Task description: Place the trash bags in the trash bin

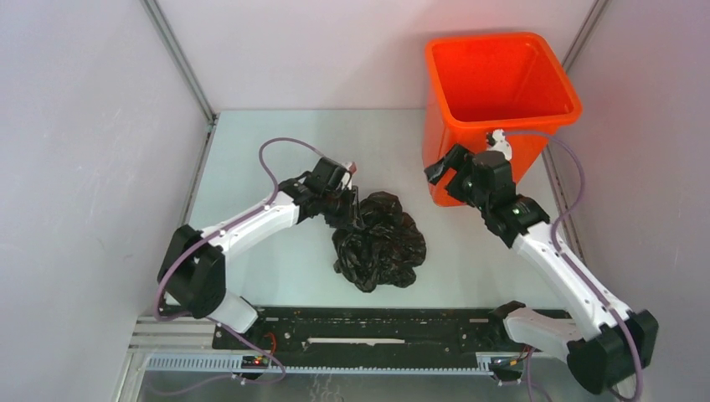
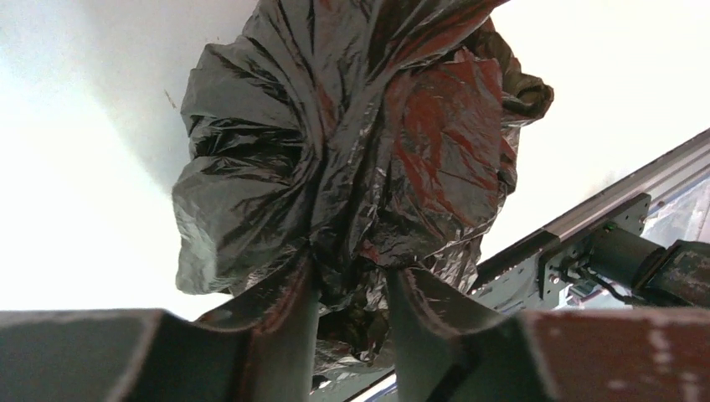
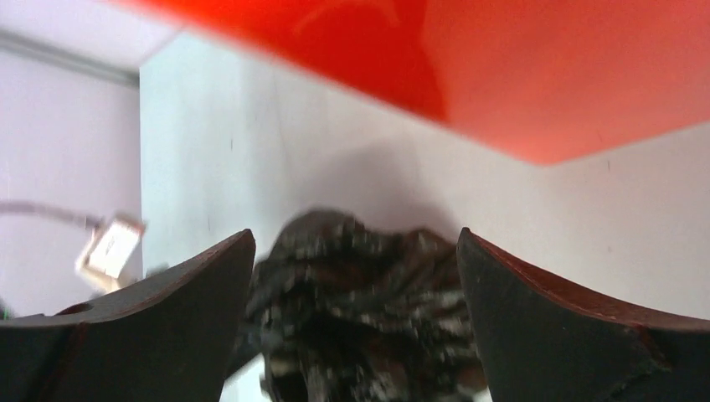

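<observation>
The trash bag (image 1: 381,247) is a crumpled, glossy black heap on the white table, between the arms and near the centre. My left gripper (image 1: 352,219) reaches down into the heap's upper-left edge. In the left wrist view its fingers (image 2: 289,327) pinch a bunched fold of the bag (image 2: 335,142), so the left gripper (image 2: 352,272) is closing on it. The orange trash bin (image 1: 502,117) stands upright at the back right. My right gripper (image 1: 448,167) hovers open beside the bin's front wall. The right wrist view shows the right gripper (image 3: 356,243) empty, with the bag (image 3: 360,310) blurred beyond it and the bin (image 3: 544,75) above.
White enclosure walls with metal corner posts (image 1: 180,63) close in the table on the left, back and right. A black rail (image 1: 368,327) carrying the arm bases runs along the near edge. A purple cable (image 1: 280,146) loops above the left arm.
</observation>
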You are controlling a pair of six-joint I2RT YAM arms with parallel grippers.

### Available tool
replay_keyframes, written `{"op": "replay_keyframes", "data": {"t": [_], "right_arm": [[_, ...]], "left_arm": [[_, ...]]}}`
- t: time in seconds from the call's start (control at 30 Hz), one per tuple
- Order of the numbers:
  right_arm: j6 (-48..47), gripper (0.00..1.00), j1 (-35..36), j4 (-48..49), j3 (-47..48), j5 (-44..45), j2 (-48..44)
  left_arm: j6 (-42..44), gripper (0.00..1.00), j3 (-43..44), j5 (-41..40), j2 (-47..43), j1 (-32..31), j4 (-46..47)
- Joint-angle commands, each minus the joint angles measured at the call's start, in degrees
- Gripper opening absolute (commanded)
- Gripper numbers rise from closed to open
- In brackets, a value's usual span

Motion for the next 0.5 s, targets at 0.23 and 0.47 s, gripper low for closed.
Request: {"op": "replay_keyframes", "data": {"t": [0.23,0.47], "right_arm": [[5.61,1.0,-6.59,18.66,-0.4,9.08,10.44],[3.01,1.0,-16.98,24.69,0.51,1.31,16.42]], "left_arm": [[-8.36,0.15,-9.19,1.1,-13.99,-0.12,4.24],[-12.3,0.0,-12.06,1.18,-20.03,-0.14,4.3]]}}
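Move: The trash bag's middle lies about 7 cm right of the left hand, 3 cm back and some 6 cm below. The trash bin stands ahead of the right hand, its middle roughly 16 cm forward, 11 cm right and 5 cm lower; the bag lies about 8 cm back, 13 cm left and 18 cm below that hand. Right hand drives about 12 cm forward and right into the trash bin; left fingers shut, drawing bag back and up. ##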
